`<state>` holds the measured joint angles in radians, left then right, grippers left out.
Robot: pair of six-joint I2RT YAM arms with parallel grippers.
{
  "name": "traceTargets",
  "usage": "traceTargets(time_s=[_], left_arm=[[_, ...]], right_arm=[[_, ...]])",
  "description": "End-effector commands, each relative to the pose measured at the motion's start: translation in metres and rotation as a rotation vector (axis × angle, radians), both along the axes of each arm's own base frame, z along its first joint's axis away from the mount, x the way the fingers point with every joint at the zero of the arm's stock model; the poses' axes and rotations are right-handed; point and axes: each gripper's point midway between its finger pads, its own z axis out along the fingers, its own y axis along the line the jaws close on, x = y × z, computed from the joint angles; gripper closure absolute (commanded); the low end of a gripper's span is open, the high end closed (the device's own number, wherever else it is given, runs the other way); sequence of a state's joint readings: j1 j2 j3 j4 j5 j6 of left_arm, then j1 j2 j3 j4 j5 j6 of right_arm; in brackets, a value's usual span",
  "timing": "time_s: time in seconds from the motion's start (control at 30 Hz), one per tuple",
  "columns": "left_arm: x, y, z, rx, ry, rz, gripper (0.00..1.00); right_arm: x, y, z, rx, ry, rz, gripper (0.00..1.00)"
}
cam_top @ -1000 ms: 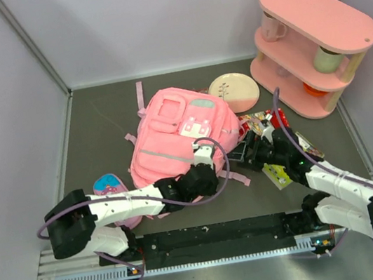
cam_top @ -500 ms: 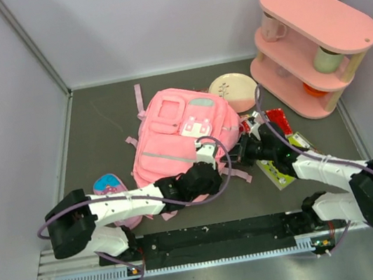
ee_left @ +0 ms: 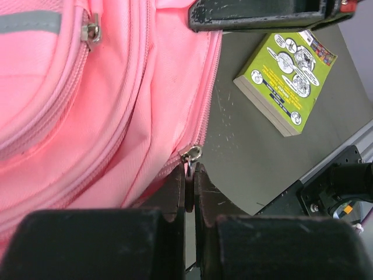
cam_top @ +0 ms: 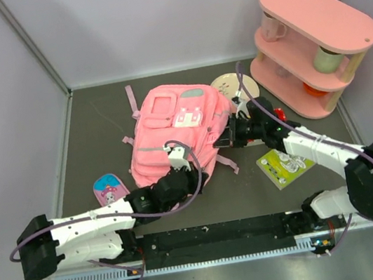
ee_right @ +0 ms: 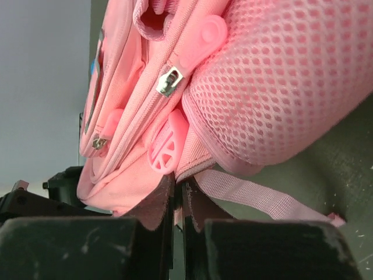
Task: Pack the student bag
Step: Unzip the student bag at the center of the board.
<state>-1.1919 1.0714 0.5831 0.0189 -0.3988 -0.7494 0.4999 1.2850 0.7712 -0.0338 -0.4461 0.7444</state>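
Observation:
The student bag (cam_top: 171,130) lies flat mid-table, a soft pink backpack with front pockets and a grey stripe. My left gripper (cam_top: 189,168) is at its near right edge, shut on a metal zipper pull (ee_left: 190,166) on the side seam. My right gripper (cam_top: 223,139) is against the bag's right side, shut on a fold of pink fabric (ee_right: 178,188) under the mesh back panel (ee_right: 280,87). A round pink rubber zipper tab (ee_right: 166,143) hangs just above those jaws. A pink strap (ee_right: 256,197) trails off to the right.
A green booklet (cam_top: 286,165) lies right of the bag, also in the left wrist view (ee_left: 287,70). A small pink pouch (cam_top: 110,189) is at the near left. A cream plate (cam_top: 235,88), a red item (cam_top: 279,114) and a pink three-tier shelf (cam_top: 313,42) stand at the back right.
My right gripper moved left from the clutter to the bag's right side and shut on its fabric. The bag shifted away and turned. My left arm rose, still holding the pull.

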Motion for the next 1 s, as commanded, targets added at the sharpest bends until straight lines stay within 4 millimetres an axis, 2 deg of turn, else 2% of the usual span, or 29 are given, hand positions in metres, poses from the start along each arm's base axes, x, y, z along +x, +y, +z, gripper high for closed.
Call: traceTargets(time_s=[0.0,0.03,0.07,0.17,0.23,0.33,0.37,0.43,0.47,0.5,0.57,0.67,0.7,0.77,0.8,0.87,0.9,0.97], left_arm=[[-0.022,0.028,-0.024,0.06,0.052,-0.035,1.0],[-0.024,0.029,-0.022,0.05,0.052,-0.041,1.0],[-0.025,0.03,-0.023,0.052,0.053,-0.047,1.0],[-0.035,0.026,-0.025,0.052,0.065,-0.118,1.0],[-0.04,0.022,-0.026,0.057,0.081,-0.147,1.0],[-0.036,0.02,-0.029,0.06,0.082,-0.13,1.0],[-0.035,0.018,-0.03,0.059,0.086,-0.123,1.0],[-0.033,0.011,-0.029,0.054,0.092,-0.119,1.0],[-0.032,0.008,-0.028,0.048,0.093,-0.123,1.0],[-0.033,0.005,-0.028,0.049,0.097,-0.13,1.0],[-0.032,-0.002,-0.027,0.049,0.107,-0.133,1.0],[-0.029,-0.01,-0.027,0.056,0.108,-0.132,1.0],[-0.027,-0.011,-0.027,0.057,0.107,-0.132,1.0],[-0.027,-0.015,-0.028,0.059,0.103,-0.139,1.0],[-0.027,-0.016,-0.028,0.064,0.102,-0.142,1.0],[-0.024,-0.023,-0.02,0.036,0.082,-0.149,1.0],[-0.023,-0.024,-0.02,0.037,0.078,-0.15,1.0],[-0.022,-0.026,-0.019,0.04,0.067,-0.159,1.0]], right_arm=[[0.087,-0.04,0.025,-0.076,-0.207,-0.205,1.0],[0.093,-0.035,0.032,-0.061,-0.222,-0.189,1.0],[0.098,-0.035,0.025,-0.077,-0.211,-0.186,1.0],[0.111,-0.037,0.022,-0.113,-0.211,-0.195,1.0],[0.116,-0.04,0.022,-0.123,-0.218,-0.209,1.0],[0.114,-0.033,0.023,-0.103,-0.228,-0.168,1.0],[0.113,-0.033,0.021,-0.104,-0.221,-0.162,0.98],[0.108,-0.03,0.019,-0.094,-0.207,-0.133,0.83],[0.104,-0.028,0.018,-0.082,-0.194,-0.12,0.61],[0.096,-0.024,0.025,-0.053,-0.201,-0.092,0.49],[0.084,-0.026,0.021,-0.035,-0.177,-0.095,0.3],[0.067,-0.042,0.022,-0.062,-0.191,-0.138,0.2],[0.061,-0.05,0.013,-0.104,-0.159,-0.166,0.2],[0.042,-0.058,0.018,-0.099,-0.165,-0.172,0.18],[0.027,-0.059,0.007,-0.089,-0.132,-0.155,0.18],[0.007,-0.056,0.015,-0.009,-0.111,-0.144,0.19],[-0.011,-0.053,0.001,0.021,-0.056,-0.111,0.19],[-0.025,-0.047,0.009,0.115,-0.038,-0.1,0.2]])
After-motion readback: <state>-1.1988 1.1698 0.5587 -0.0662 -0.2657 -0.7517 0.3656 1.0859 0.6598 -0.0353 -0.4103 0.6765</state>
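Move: Pinched in the shut left fingers is the bag's metal zipper pull; the student bag's middle lies about 12 cm ahead and 5 cm left of that hand, some 7 cm lower. The right fingers are shut on the bag's side edge, with the bag's middle roughly 11 cm to the left and 4 cm farther out. From the right hand, the loose strap end is about 6 cm back and 3 cm right, the round plate some 15 cm ahead and 8 cm right. Carrying the bag's side edge forward about 6 cm, slightly down and to the right, the right hand then opens wide, lets go and draws back and up, still drifting right. The left hand keeps its pinch on the zipper pull; it first swings about 3 cm left, then sinks some 6 cm and eases back and right, rolling its left side up some 10 degrees. ##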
